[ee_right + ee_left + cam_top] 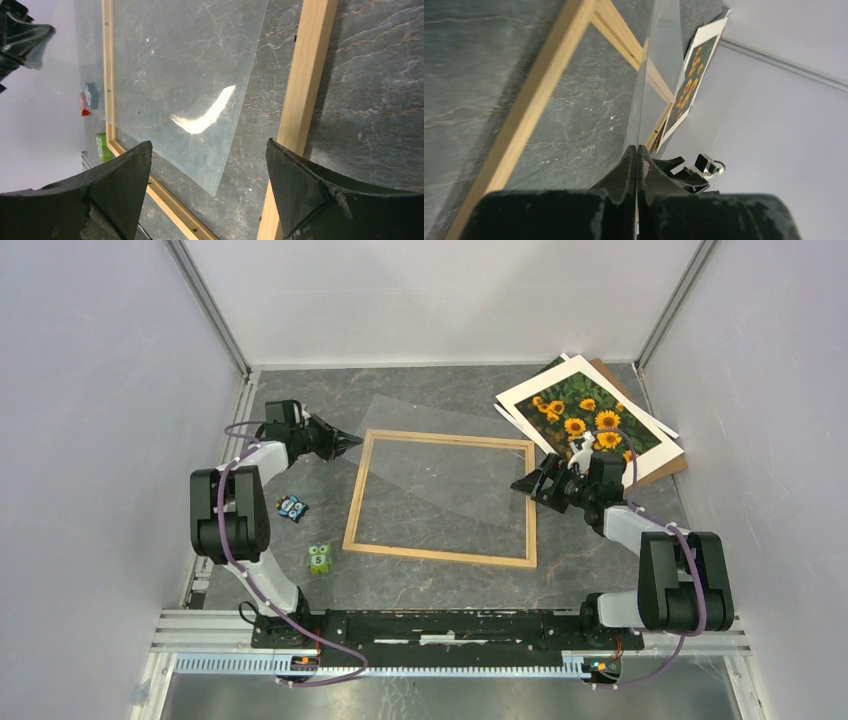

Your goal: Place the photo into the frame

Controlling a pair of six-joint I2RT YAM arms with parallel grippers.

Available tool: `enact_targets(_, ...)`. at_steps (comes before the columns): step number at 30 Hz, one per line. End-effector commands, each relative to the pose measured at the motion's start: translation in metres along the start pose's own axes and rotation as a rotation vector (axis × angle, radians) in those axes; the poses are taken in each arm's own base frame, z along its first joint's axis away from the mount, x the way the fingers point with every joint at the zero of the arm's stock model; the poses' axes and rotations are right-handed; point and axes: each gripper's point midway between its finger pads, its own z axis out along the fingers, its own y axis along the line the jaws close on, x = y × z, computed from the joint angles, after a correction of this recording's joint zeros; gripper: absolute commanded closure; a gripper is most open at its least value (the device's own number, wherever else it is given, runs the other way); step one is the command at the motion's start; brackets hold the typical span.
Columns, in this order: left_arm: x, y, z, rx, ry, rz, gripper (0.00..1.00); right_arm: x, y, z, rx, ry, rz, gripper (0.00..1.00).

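Observation:
The light wooden frame (pixel 440 555) lies flat in the middle of the table. A clear sheet (pixel 450 470) slants over it, its left corner pinched in my left gripper (pixel 345 443), whose fingers are shut on the sheet's edge in the left wrist view (pixel 637 147). The sunflower photo (pixel 585 415) rests at the back right, outside the frame, and shows in the left wrist view as well (pixel 691 80). My right gripper (pixel 528 485) hovers open at the frame's right strip (pixel 302 90), with nothing between its fingers (pixel 208 144). The sheet's near corner (pixel 220 165) lies just beyond them.
A brown backing board (pixel 668 468) sticks out from under the photo. Two small toys, a blue one (pixel 292 508) and a green one (pixel 320 558), sit left of the frame. White walls close in on the left, back and right.

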Motion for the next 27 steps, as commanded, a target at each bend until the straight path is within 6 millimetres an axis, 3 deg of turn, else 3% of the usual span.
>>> enact_targets(1,-0.003,0.017,-0.01,-0.021,0.016,-0.031,0.98,0.003,0.014,0.004,-0.079,0.008,0.007,0.13)
enact_targets(9,0.003,0.02,-0.008,0.02,0.067,-0.115,0.98,0.033,0.029,0.021,-0.118,0.074,0.073,0.16)
enact_targets(13,0.005,0.023,-0.009,0.019,0.073,-0.119,0.98,0.037,0.025,0.03,-0.098,0.073,0.115,0.17)
enact_targets(16,0.005,0.024,-0.009,0.02,0.079,-0.116,0.98,0.032,0.027,0.035,-0.125,0.053,0.126,0.19)
enact_targets(27,0.012,0.037,-0.011,-0.029,0.132,-0.053,0.98,-0.001,0.041,0.063,-0.274,0.004,0.209,0.42)
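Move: The left gripper holds the clear sheet by its left corner; the wooden frame's middle lies some 21 cm to its right, 6 cm back and 11 cm down, the blue block about 17 cm left, 10 cm back on the table. For the open right gripper, the sheet's near right corner is roughly 5 cm left, 2 cm back, 3 cm below; the photo lies about 18 cm ahead and 18 cm right, 7 cm down. Bring the right gripper about 6 cm left and 3 cm down, easing back a little before going forward again, so its fingers come around the sheet's right edge near the corner; roll it some 15 degrees, left side up, and close partway. Meanwhile keep the left grip shut and draw its corner slightly left, then back and down towards the frame. ##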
